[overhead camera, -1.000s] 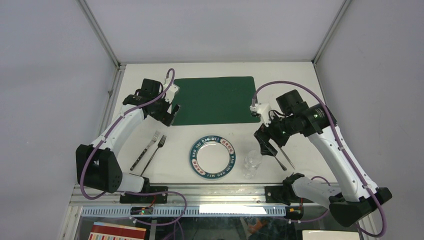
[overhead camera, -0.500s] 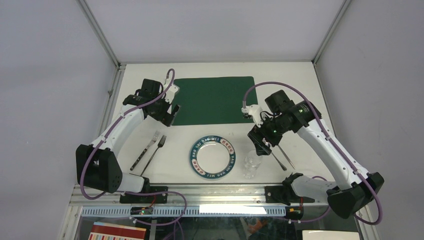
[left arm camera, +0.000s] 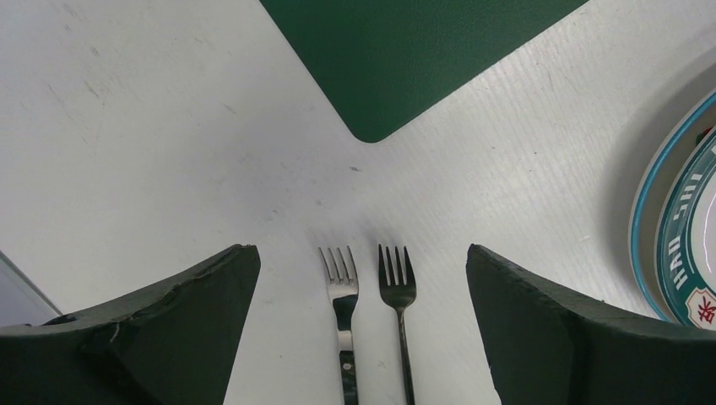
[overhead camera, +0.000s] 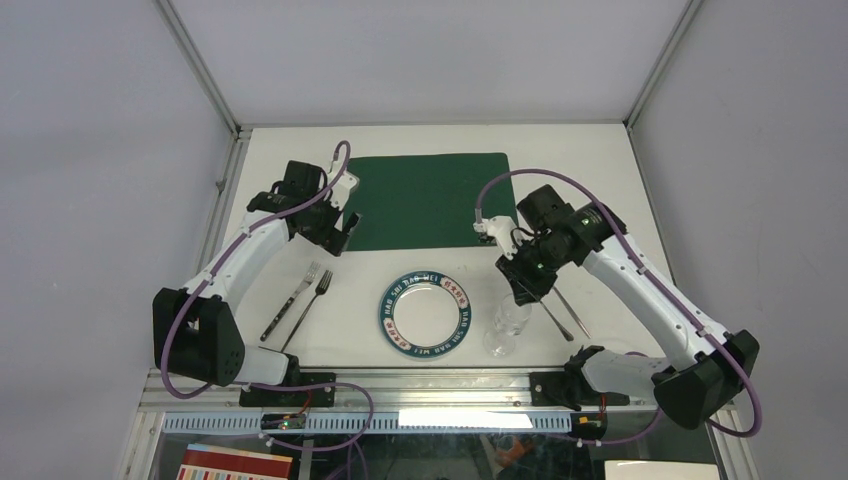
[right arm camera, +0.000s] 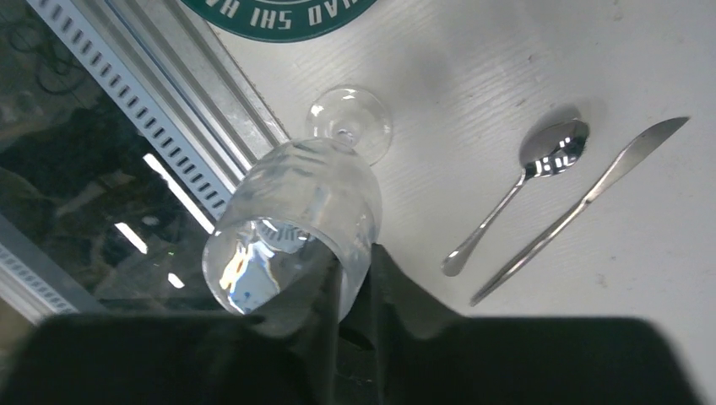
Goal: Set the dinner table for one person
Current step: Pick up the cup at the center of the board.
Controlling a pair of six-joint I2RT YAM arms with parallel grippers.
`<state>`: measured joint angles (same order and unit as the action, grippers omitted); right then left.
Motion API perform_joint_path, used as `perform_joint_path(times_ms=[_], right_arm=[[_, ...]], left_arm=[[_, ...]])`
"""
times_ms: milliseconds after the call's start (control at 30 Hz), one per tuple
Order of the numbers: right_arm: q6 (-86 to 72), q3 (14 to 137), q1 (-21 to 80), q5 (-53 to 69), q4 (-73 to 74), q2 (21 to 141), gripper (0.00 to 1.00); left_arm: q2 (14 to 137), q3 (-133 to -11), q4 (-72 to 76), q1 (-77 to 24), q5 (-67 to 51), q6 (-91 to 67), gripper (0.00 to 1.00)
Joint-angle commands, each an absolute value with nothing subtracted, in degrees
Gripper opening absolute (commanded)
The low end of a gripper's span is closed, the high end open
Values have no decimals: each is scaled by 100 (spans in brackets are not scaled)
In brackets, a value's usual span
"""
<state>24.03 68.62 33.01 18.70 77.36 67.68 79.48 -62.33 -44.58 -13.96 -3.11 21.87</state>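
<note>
On the white dinner table [overhead camera: 600,170] a clear stemmed glass [overhead camera: 505,330] stands near the front edge, right of the blue-rimmed plate [overhead camera: 426,312]. My right gripper [overhead camera: 522,290] is over it. In the right wrist view its fingers [right arm camera: 397,287] pinch the wall of the glass [right arm camera: 304,202] at the rim, one inside and one outside. My left gripper [overhead camera: 335,232] hangs open above the tines of two forks [overhead camera: 298,300]. In the left wrist view the silver fork [left arm camera: 342,287] and the dark fork [left arm camera: 398,287] lie side by side between its wide-apart fingers.
A dark green placemat [overhead camera: 430,200] lies at the back centre, bare. A spoon [right arm camera: 523,181] and a knife [right arm camera: 591,202] lie to the right of the glass. The aluminium front frame [right arm camera: 194,93] runs just beyond the glass's foot.
My right gripper has moved left and down over the glass and closed its fingers onto the rim. The left arm and the forks have not moved.
</note>
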Motion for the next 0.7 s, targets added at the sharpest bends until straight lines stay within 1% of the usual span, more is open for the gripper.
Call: perform_joint_path(times_ms=[0,33,133,267,367,433,500,667], right_arm=[[2286,6898,3390,1654,7539,6767,10],[2259,6905,3392,1554,7479,6755,0],[2229,6914,3406,1252,7309,6703,0],[2232,7102,3410,251,6929,6684,0],[2367,7481,3408,-596,6688,6793,0],[2506,7789,3340,-892,6444,6889,0],[2631,8129,3203,-1039,6041,7028,0],[2810,9064,2551,-861,5492,7878,0]], left_arm=[[7726,-6171,-4247,-1468,-409,2161,99],[7722,-6161,-4241,-1474,-400,2162,99],[7712,-6140,-4223,-1468,-414,2142,99],[7722,-6074,-4186,-1474,-439,2136,99],[7734,-6019,-4158,-1474,-399,2114,99],[7734,-5977,-4149,-1478,-391,2118,99],[7720,-5952,-4140,-1479,-385,2117,99],[7699,-5911,-4103,-1481,-453,2078,99]])
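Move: The cup stands at the right hand with its rim wall between the half-closed fingers; its middle is about 2 cm back, 2 cm to the left and 7 cm below. On the table some 14 cm below that hand, the plate lies about 4 cm ahead and 17 cm left, the spoon 4 cm ahead and 9 cm right, the green mat's centre roughly 28 cm ahead and 16 cm left. From the left hand the cup is about 18 cm back, 31 cm right and slightly below. Closing first, the right fingers pinch the cup's rim wall while the hand barely shifts; then it speeds forward about 13 cm towards the mat's near right corner, climbing some 6 cm late on. The wrist swings the fingertips forward by roughly 30 degrees. The left hand, wide open and empty, sinks a centimetre or two. ##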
